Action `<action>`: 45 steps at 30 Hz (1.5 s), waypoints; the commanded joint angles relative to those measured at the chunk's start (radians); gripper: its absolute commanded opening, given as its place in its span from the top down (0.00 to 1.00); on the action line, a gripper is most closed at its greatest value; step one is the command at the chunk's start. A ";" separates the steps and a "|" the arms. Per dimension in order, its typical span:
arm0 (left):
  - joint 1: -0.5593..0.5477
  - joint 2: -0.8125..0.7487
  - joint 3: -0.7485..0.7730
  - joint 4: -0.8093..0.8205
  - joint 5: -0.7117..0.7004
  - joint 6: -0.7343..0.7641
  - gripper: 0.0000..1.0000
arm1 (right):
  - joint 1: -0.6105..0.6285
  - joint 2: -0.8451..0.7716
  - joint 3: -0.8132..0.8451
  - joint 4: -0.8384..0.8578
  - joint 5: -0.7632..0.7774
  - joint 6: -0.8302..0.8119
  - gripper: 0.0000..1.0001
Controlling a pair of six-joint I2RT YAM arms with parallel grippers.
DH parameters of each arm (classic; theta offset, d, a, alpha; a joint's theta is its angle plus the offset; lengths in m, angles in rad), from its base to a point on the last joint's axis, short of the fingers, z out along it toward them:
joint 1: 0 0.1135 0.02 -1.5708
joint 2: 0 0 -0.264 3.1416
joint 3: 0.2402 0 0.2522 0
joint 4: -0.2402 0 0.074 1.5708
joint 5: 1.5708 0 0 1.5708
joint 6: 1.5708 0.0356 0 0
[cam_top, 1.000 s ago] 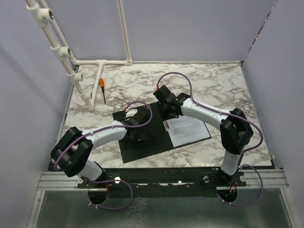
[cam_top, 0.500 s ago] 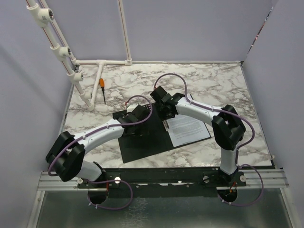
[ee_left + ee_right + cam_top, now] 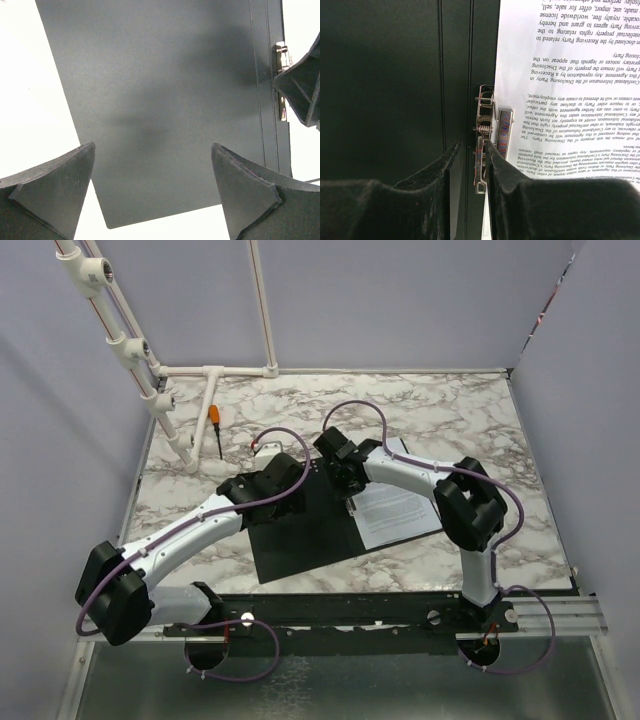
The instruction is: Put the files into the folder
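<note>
The folder (image 3: pixel 290 545) lies open on the marble table, black inside up. The files (image 3: pixel 400 512), white sheets of dense print, lie on its right half. In the right wrist view the files (image 3: pixel 570 75) reach up to the metal clip (image 3: pixel 484 117) on the spine. My right gripper (image 3: pixel 345 480) (image 3: pixel 472 144) is open narrowly around the clip's raised lever. My left gripper (image 3: pixel 285 488) (image 3: pixel 152 146) hangs wide open and empty above the folder's bare left panel (image 3: pixel 165 100). From there the clip (image 3: pixel 281 80) and a right finger (image 3: pixel 300 90) show at the right edge.
An orange-handled screwdriver (image 3: pixel 214 418) lies at the far left of the table (image 3: pixel 450 410). Beside it a white pipe frame (image 3: pixel 215 372) runs along the back and up the left wall. Grey walls close in three sides.
The left arm has lifted its open gripper higher over the folder's left panel. The right gripper has lowered toward the spine.
</note>
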 commanded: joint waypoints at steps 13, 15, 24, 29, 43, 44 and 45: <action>0.004 -0.091 0.028 -0.037 -0.095 0.010 0.01 | -0.009 0.049 -0.028 0.025 0.021 0.015 0.79; 0.004 -0.091 0.026 -0.037 -0.096 0.008 0.01 | -0.009 0.050 -0.038 0.029 0.023 0.018 0.81; 0.005 -0.103 0.020 -0.040 -0.107 0.001 0.01 | -0.008 0.049 -0.058 0.039 0.030 0.026 0.99; 0.005 -0.109 0.023 -0.047 -0.120 -0.001 0.01 | -0.009 0.019 -0.043 0.035 0.028 0.026 0.99; 0.210 -0.177 -0.076 0.024 0.054 0.007 0.01 | -0.014 -0.151 -0.050 0.000 0.026 0.009 0.99; 0.230 -0.177 -0.078 0.029 0.074 0.016 0.01 | -0.017 -0.168 -0.056 -0.003 0.027 0.009 0.99; 0.244 -0.176 -0.075 0.031 0.080 0.024 0.01 | -0.020 -0.187 -0.061 -0.006 0.030 0.007 0.99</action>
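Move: The folder's metal clip lies practically under the right hand's narrowly parted fingers: its middle is about 2 cm below and 1 cm ahead. From that hand, the middle of the files is about 12 cm to the right, and the folder's left cover centres some 12 cm left and 8 cm back. The left hand hovers about 10 cm above this cover, whose outer edge has its middle some 10 cm left and 4 cm back; the clip lies 14 cm right and 5 cm ahead of the left hand. The right fingers pinch the clip's lever: the hand sinks 1.5 cm, closes from a narrow gap to nearly shut, holds there, then draws upward about 3 cm with the grip kept. Meanwhile the wide-open left hand rises 2 cm, pauses, and swings about 5 cm left towards the left cover's outer edge, turning some 10 degrees counter-clockwise. ##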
